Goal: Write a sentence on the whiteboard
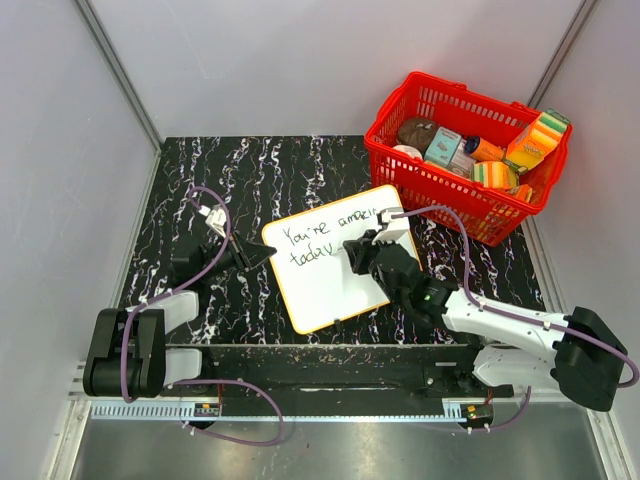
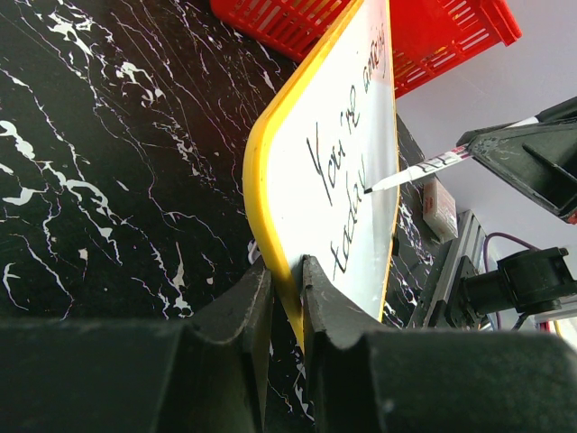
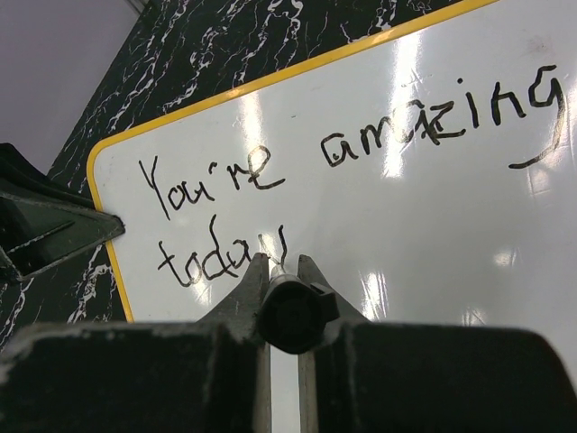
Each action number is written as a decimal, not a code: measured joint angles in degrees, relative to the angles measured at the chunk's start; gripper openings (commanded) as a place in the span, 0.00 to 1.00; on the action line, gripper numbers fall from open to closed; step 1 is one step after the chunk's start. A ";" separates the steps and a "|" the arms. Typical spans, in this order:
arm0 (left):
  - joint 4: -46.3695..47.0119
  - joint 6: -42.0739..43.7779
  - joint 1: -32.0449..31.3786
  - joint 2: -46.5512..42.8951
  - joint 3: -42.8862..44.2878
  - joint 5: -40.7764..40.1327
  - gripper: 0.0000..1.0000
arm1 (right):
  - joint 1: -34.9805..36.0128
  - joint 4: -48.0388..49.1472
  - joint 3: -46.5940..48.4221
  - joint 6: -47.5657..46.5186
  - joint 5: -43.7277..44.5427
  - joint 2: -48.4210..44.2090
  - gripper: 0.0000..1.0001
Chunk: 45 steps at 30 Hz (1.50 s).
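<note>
The whiteboard (image 1: 325, 262) is held up above the black marbled table, white with a yellow rim, bearing "You're amazing today" in black ink. My left gripper (image 1: 262, 256) is shut on its left rim, one finger on each face of the whiteboard (image 2: 338, 171). My right gripper (image 1: 358, 252) is shut on a black marker (image 3: 290, 311). In the left wrist view the marker (image 2: 416, 170) comes in from the right with its tip touching the board at the end of "today". The right wrist view shows the whiteboard (image 3: 406, 207) with the tip by the last letter.
A red basket (image 1: 465, 155) with jars, sponges and packets stands at the back right, close to the board's far corner. Cables loop over both arms. Grey walls enclose the table on three sides.
</note>
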 measured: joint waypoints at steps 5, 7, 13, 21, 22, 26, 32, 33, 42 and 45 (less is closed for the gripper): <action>-0.02 0.00 0.00 0.00 0.00 0.02 0.00 | 0.00 -0.28 -0.44 0.63 -0.96 -0.31 0.00; -0.02 0.00 0.00 0.00 0.00 0.00 0.00 | 0.00 -0.28 -0.81 0.92 -1.29 -0.55 0.00; -0.02 0.00 0.00 0.00 0.00 0.00 0.00 | 0.00 -0.68 -1.79 1.77 -2.69 -1.33 0.00; -0.02 0.00 0.00 0.00 0.00 0.00 0.00 | 0.00 -1.05 -2.38 2.45 -4.46 -1.86 0.00; 0.02 0.00 0.00 0.00 0.00 0.00 0.00 | 0.00 -1.07 -2.64 2.45 -4.90 -2.19 0.00; 0.09 0.00 0.00 0.00 0.00 0.04 0.00 | 0.00 -1.49 -6.12 2.40 -7.02 -6.49 0.00; 0.11 0.00 0.00 0.00 0.00 0.04 0.00 | 0.00 -2.54 -8.57 2.38 -7.78 -19.65 0.00; 0.11 0.00 0.00 0.00 0.00 0.04 0.00 | 0.00 -2.49 -8.57 2.36 -7.74 -21.24 0.00; 0.11 0.00 0.00 0.00 0.00 0.04 0.11 | 0.00 -5.05 -8.57 2.40 -6.43 -27.28 0.00; 0.11 0.00 0.00 0.00 0.00 0.04 0.29 | 0.00 -6.21 -8.57 2.51 -6.29 -27.23 0.00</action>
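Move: The marker in the right hand is already on the whiteboard, its tip at the "y" of "today", about 3 cm ahead, 3 cm left and 3 cm below the hand. The middle of "today" lies some 7 cm left, 3 cm ahead and 3 cm below; "amazing" is about 9 cm ahead, 2 cm right and 2 cm higher. From the left hand, which pinches the board's left edge, the "y" is roughly 12 cm right and about level ahead and in height. The marker tip, still on the sloping board, draws the tail of the "y" as the right hand eases about 2 cm back and down. Then it comes free, the hand swinging quickly up some 8 cm, right and back, rolling its left side up about 15 degrees and settling a little at the end, marker still gripped. The left hand stays still, keeping its pinch on the board. ##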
